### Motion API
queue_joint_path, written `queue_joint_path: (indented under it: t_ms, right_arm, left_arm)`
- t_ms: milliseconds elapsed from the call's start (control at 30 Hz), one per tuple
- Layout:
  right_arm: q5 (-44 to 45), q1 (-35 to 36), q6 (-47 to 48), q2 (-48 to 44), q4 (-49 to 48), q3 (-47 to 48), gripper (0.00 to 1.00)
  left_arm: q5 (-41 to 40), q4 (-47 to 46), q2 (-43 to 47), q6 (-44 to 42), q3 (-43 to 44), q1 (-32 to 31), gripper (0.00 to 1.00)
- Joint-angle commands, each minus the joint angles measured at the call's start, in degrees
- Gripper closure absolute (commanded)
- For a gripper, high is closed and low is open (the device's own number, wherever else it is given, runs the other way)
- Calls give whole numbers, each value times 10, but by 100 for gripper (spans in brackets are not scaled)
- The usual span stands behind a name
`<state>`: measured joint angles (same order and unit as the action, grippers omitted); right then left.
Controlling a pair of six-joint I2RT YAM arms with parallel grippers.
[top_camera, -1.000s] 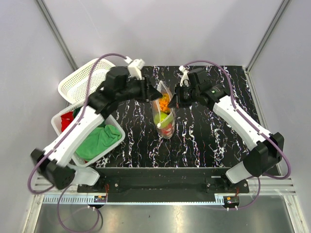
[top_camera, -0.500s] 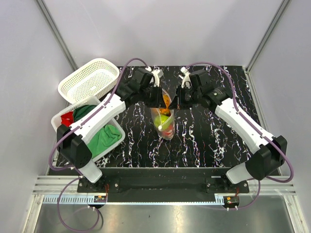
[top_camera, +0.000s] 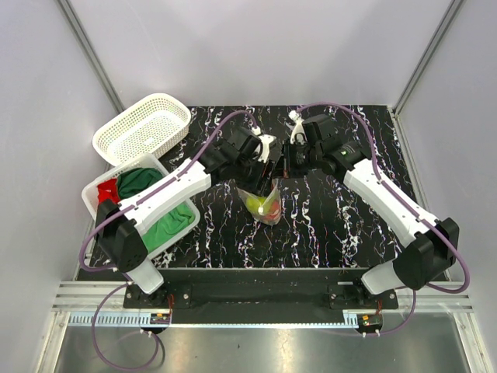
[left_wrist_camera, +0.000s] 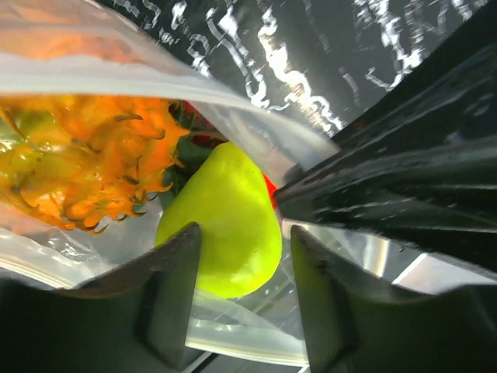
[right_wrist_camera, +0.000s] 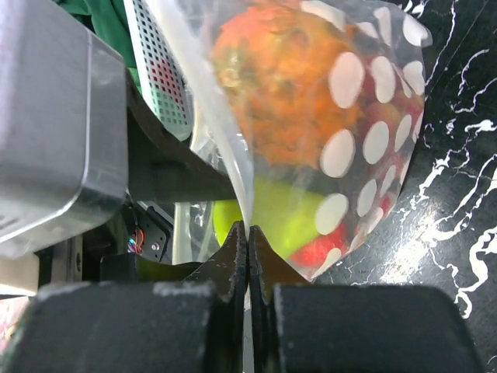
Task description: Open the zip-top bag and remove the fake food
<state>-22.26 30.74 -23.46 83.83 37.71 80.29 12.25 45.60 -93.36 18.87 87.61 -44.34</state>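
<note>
The zip-top bag point(top_camera: 265, 205), clear with white dots, hangs mid-table with its mouth open upward. My right gripper point(top_camera: 284, 166) is shut on the bag's rim point(right_wrist_camera: 242, 203), seen in the right wrist view point(right_wrist_camera: 247, 233). My left gripper point(top_camera: 264, 165) is open, reaching into the bag mouth; its fingers point(left_wrist_camera: 175, 295) flank the low end of the yellow-green pear point(left_wrist_camera: 225, 225). Whether they touch it I cannot tell. An orange bumpy piece point(left_wrist_camera: 85, 163) lies beside the pear and a red fruit point(left_wrist_camera: 269, 189) behind it. Through the dotted wall I see the orange piece point(right_wrist_camera: 287, 85), pear point(right_wrist_camera: 283, 211) and red fruit point(right_wrist_camera: 334, 245).
A white perforated basket point(top_camera: 144, 128) stands at the back left. A white bin point(top_camera: 93, 190) at the left holds a green cloth point(top_camera: 167, 221) and a red cloth point(top_camera: 107, 190). The table is black marble-patterned.
My left gripper moved from the bag's left rim to the right, over and into the bag mouth. The bag sagged lower and looks shorter. My right gripper kept its hold.
</note>
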Motion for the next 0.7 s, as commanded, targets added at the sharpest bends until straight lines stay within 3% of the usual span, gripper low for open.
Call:
queue_joint_path:
  t_ms: [0, 233, 467, 667]
  right_arm:
    - [-16, 1, 2, -31, -16, -22, 100]
    - [-23, 1, -11, -40, -24, -51, 100]
    - [-22, 1, -13, -46, -26, -58, 100]
    - [-18, 1, -14, -56, -27, -69, 100]
  left_arm:
    - [-57, 44, 12, -24, -1, -16, 41]
    - [-121, 77, -3, -9, -2, -44, 36]
    - [-93, 47, -9, -1, -46, -51, 14]
    - [-119, 14, -8, 10, -77, -52, 15]
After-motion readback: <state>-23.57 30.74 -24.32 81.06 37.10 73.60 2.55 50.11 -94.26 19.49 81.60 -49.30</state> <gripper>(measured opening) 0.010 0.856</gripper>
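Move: The green fake pear lies in the open bag about 7 cm below the left hand, some 2 cm back and 1 cm to its left. The orange spiky fruit is roughly 6 cm ahead, 1 cm to the right and 6 cm below that hand; a red fruit sits about 2 cm back, 4 cm right and 9 cm down. From the right hand, which already pinches the bag's rim, the pear is some 5 cm back, 7 cm left and 11 cm below. Towards the green pear, down into the bag's mouth, the left hand sinks about 5 cm while easing back and left some 3 cm each way, its fingers swinging some 15 degrees steeper and spreading well apart until they flank the fruit. The bag's rim stays pinched in the shut right fingers, which carry it some 2–3 cm down and 2 cm back. ##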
